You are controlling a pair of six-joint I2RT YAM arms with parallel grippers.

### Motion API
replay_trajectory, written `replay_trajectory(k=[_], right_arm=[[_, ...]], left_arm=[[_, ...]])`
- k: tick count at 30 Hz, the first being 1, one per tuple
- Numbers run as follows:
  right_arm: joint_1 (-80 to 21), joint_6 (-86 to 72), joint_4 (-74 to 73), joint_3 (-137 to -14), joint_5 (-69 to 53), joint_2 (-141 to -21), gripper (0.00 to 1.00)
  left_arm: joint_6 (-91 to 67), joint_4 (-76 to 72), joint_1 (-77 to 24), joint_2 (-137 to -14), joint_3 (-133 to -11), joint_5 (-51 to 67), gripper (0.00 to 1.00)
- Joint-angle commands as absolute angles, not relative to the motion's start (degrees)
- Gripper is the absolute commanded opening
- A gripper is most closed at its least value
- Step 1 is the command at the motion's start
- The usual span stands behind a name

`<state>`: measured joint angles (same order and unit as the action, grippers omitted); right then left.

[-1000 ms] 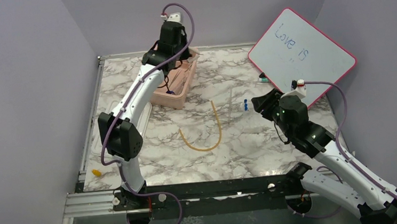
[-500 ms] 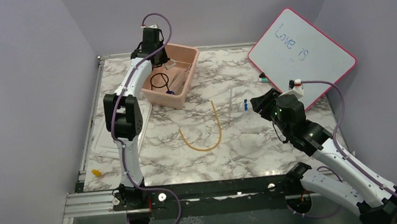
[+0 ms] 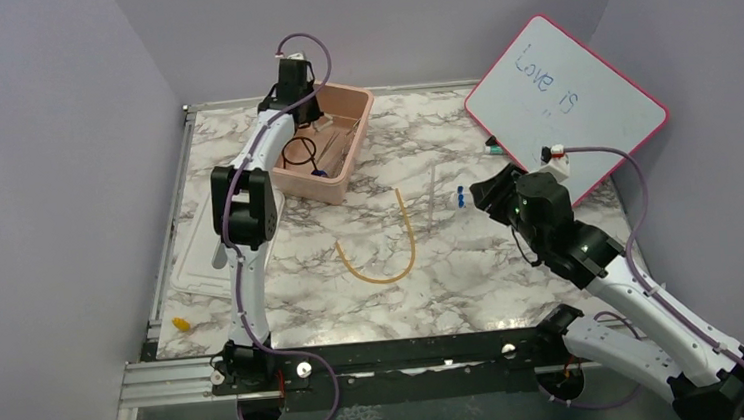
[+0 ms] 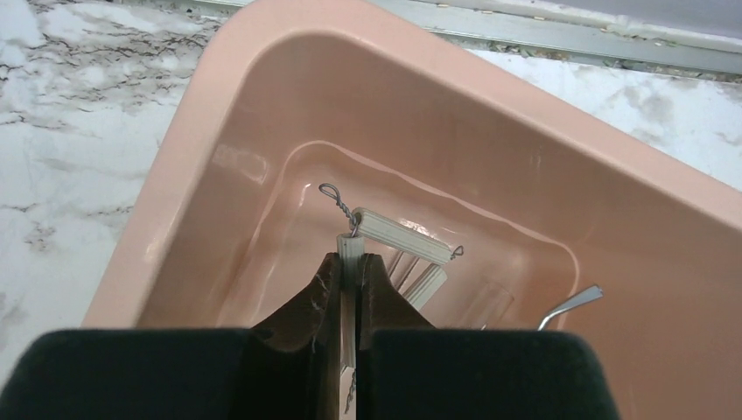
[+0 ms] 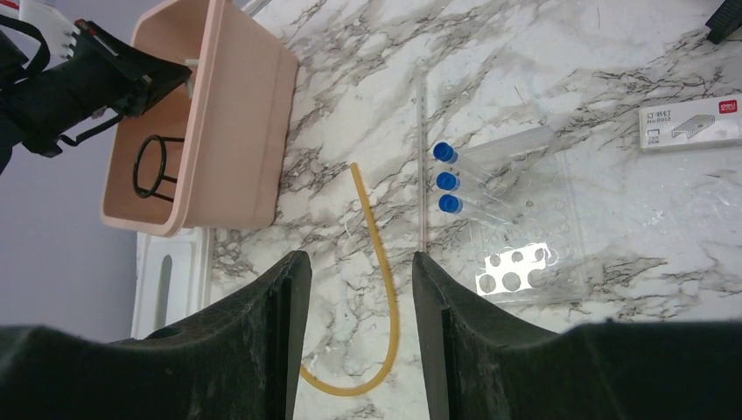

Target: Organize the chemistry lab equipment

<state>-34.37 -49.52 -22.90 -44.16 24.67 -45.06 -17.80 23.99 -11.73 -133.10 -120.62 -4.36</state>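
My left gripper [image 4: 351, 259] hangs over the pink tub [image 4: 262, 105] and is shut on one white ribbed rod of a wire-linked triangle [image 4: 404, 238]. In the top view that gripper [image 3: 302, 107] is at the tub's far left corner. Inside the tub [image 3: 358, 143] lie a black wire ring [image 3: 295, 154] and bent metal tongs [image 4: 569, 306]. The amber tube [image 3: 392, 259] lies in a U on the marble. My right gripper [image 5: 354, 259] is part open to the right of it, with the tube [image 5: 385, 289] showing between the jaws, untouched. Three blue-capped test tubes [image 5: 446, 179] lie beside a thin glass rod [image 5: 423, 166].
A red-framed whiteboard [image 3: 565, 104] leans at the back right. A clear tube rack [image 5: 525, 262] and a small staple box [image 5: 687, 122] lie near the test tubes. A white lid [image 3: 196, 254] lies left of the tub, and a small yellow piece [image 3: 181, 324] sits at the front left.
The left arm has moved down and sideways to the tub's far left corner, still holding the white triangle. The right arm has hardly moved.
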Motion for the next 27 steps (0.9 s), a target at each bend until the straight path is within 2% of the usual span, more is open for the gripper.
replay_trajectory(k=[1,5,8,19,27], right_arm=[[-34.06,-49.48,-25.31,-46.29,26.81,-45.47,0.5],[-34.07,-49.61,-25.39,-46.99,26.78,-46.6,0.5],[-34.05,-49.82,-25.31,-47.04,26.32,-47.03,0.5],[-34.04,-48.87,-25.4,-46.83,25.89,-46.69,0.5],[-34.02,-50.11,-27.12,-46.37,23.67,-45.56,0.51]], left_arm=[[-17.62,21.89,-10.78,-134.38,-121.93,-6.54,0.12],[-17.12,21.85,-10.46,-134.45,-121.75,-6.84,0.25],[-16.04,21.97,-10.37,-133.78,-122.24,-6.41,0.3],[-15.29,22.43,-10.82,-122.05,-119.3,2.07,0.3],[-22.74,20.64,-16.58,-108.52,-107.8,8.09,0.4]])
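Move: My left hand holds one rod of the clay triangle inside the pink box, near its far left corner; the triangle's middle is about 2 cm ahead, 2 cm right and 2 cm below. The box's middle lies some 5 cm back and straight in line, the black ring about 7 cm back and 5 cm left, the metal tools roughly 5 cm back and 4 cm right. From my right hand the triangle lies about 30 cm ahead, 30 cm left, 12 cm lower. I open my left fingers and let go of the clay triangle's rod over the box floor, easing about 1 cm down and 1.5 cm left as they part. After a short pause I lift away quickly, some 13 cm up and out of the box, drawing back and a little right, fingers tipping up about 10 degrees and still open. ##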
